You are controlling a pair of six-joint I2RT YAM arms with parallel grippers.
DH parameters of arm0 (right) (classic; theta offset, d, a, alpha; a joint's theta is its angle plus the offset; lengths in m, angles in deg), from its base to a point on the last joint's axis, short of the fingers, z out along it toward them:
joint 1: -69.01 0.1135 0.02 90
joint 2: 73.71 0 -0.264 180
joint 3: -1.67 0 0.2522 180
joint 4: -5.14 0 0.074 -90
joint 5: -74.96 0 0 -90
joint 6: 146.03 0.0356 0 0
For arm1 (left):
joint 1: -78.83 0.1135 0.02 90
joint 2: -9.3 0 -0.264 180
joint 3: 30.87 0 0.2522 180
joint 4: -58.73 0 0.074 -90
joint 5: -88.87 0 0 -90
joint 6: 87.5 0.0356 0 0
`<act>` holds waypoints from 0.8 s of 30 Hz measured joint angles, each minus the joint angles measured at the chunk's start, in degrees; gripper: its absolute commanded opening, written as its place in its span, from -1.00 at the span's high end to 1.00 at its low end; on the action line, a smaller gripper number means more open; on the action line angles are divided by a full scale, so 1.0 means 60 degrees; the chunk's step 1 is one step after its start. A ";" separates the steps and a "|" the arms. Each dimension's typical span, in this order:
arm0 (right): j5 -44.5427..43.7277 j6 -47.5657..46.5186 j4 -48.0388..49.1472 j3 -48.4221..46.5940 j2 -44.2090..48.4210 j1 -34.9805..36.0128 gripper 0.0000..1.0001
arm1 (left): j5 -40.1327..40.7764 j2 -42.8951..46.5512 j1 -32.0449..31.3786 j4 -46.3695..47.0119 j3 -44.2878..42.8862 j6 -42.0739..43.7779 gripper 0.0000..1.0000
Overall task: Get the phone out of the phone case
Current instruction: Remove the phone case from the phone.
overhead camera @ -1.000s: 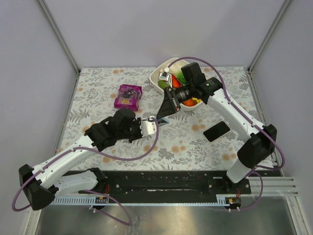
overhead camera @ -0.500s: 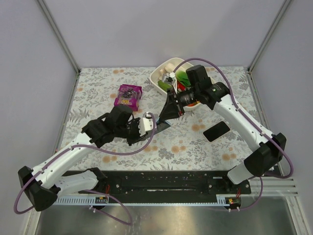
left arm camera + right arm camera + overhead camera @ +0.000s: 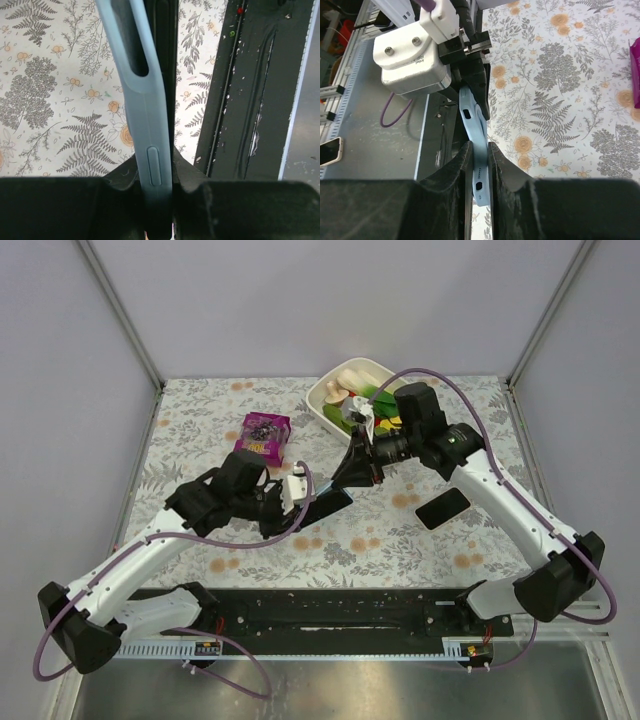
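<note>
A light blue phone case [image 3: 145,100] is held edge-on over the table, with the dark phone [image 3: 167,60] lying flat against its right side. My left gripper [image 3: 156,167] is shut on the case and phone together, just by the case's side button. In the right wrist view the case [image 3: 475,135] bows in a curve, and my right gripper [image 3: 479,147] is shut on its end with the port holes. From above, both grippers meet at mid-table: the left [image 3: 315,502], the right [image 3: 353,475], and the dark phone [image 3: 333,499] between them.
A white bowl [image 3: 330,390] of mixed items stands at the back, just behind the right wrist. A purple packet [image 3: 262,435] lies at the back left. A second black phone [image 3: 442,508] lies flat to the right. A black rail [image 3: 330,612] runs along the near edge.
The right wrist has swung to the right, off the bowl, and its jaws have narrowed a little. The left gripper shifted slightly left and toward the back.
</note>
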State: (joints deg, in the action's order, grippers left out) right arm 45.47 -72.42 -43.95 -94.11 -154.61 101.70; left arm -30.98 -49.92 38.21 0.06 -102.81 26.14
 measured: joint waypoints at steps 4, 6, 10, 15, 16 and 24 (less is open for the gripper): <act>-0.0240 -0.0208 0.0186 0.0237 0.0299 -0.0015 0.65 | -0.0342 -0.0044 0.0102 0.0131 -0.0004 -0.0229 1.00; -0.0372 -0.0317 0.0262 0.0331 0.0441 -0.0025 0.57 | -0.0477 -0.0055 0.0157 0.0215 -0.0004 -0.0342 1.00; -0.0616 -0.0495 0.0459 0.0528 0.0681 -0.0062 0.48 | -0.0670 -0.0168 0.0226 0.0255 -0.0142 -0.0550 1.00; -0.0903 -0.0634 0.0641 0.0750 0.0831 -0.0080 0.25 | -0.0816 -0.0273 0.0302 0.0208 -0.0299 -0.0812 1.00; -0.0958 -0.0667 0.0678 0.0805 0.0831 -0.0080 0.16 | -0.0845 -0.0284 0.0321 0.0204 -0.0313 -0.0845 1.00; -0.1155 -0.0674 0.0707 0.1067 0.0827 -0.0149 -0.11 | -0.0994 -0.0288 0.0335 0.0076 -0.0339 -0.0943 1.00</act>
State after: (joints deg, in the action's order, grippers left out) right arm 38.54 -76.46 -39.71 -87.70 -149.65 100.80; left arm -36.94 -51.65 40.22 0.52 -104.84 20.48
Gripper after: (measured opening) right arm 0.491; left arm 0.197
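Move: I have the cased phone gripped by both hands. The phone case's middle lies about 4 cm left of my right hand, 3 cm back and 3 cm lower; from my left hand it is some 3 cm right, 2 cm forward and 2 cm up. Far below my right hand, the vegetable tub sits about 21 cm forward and 8 cm right, and the loose phone is level with the hand, some 22 cm right. My left hand keeps its pinch on one end of the cased phone, rising and easing right by about a centimetre each as it tilts slightly. My right hand first draws right with the far end of the case, rolling nearly 10 degrees, then opens its fingers to let go of the case edge and slips forward and down, about 1.5 cm each. ##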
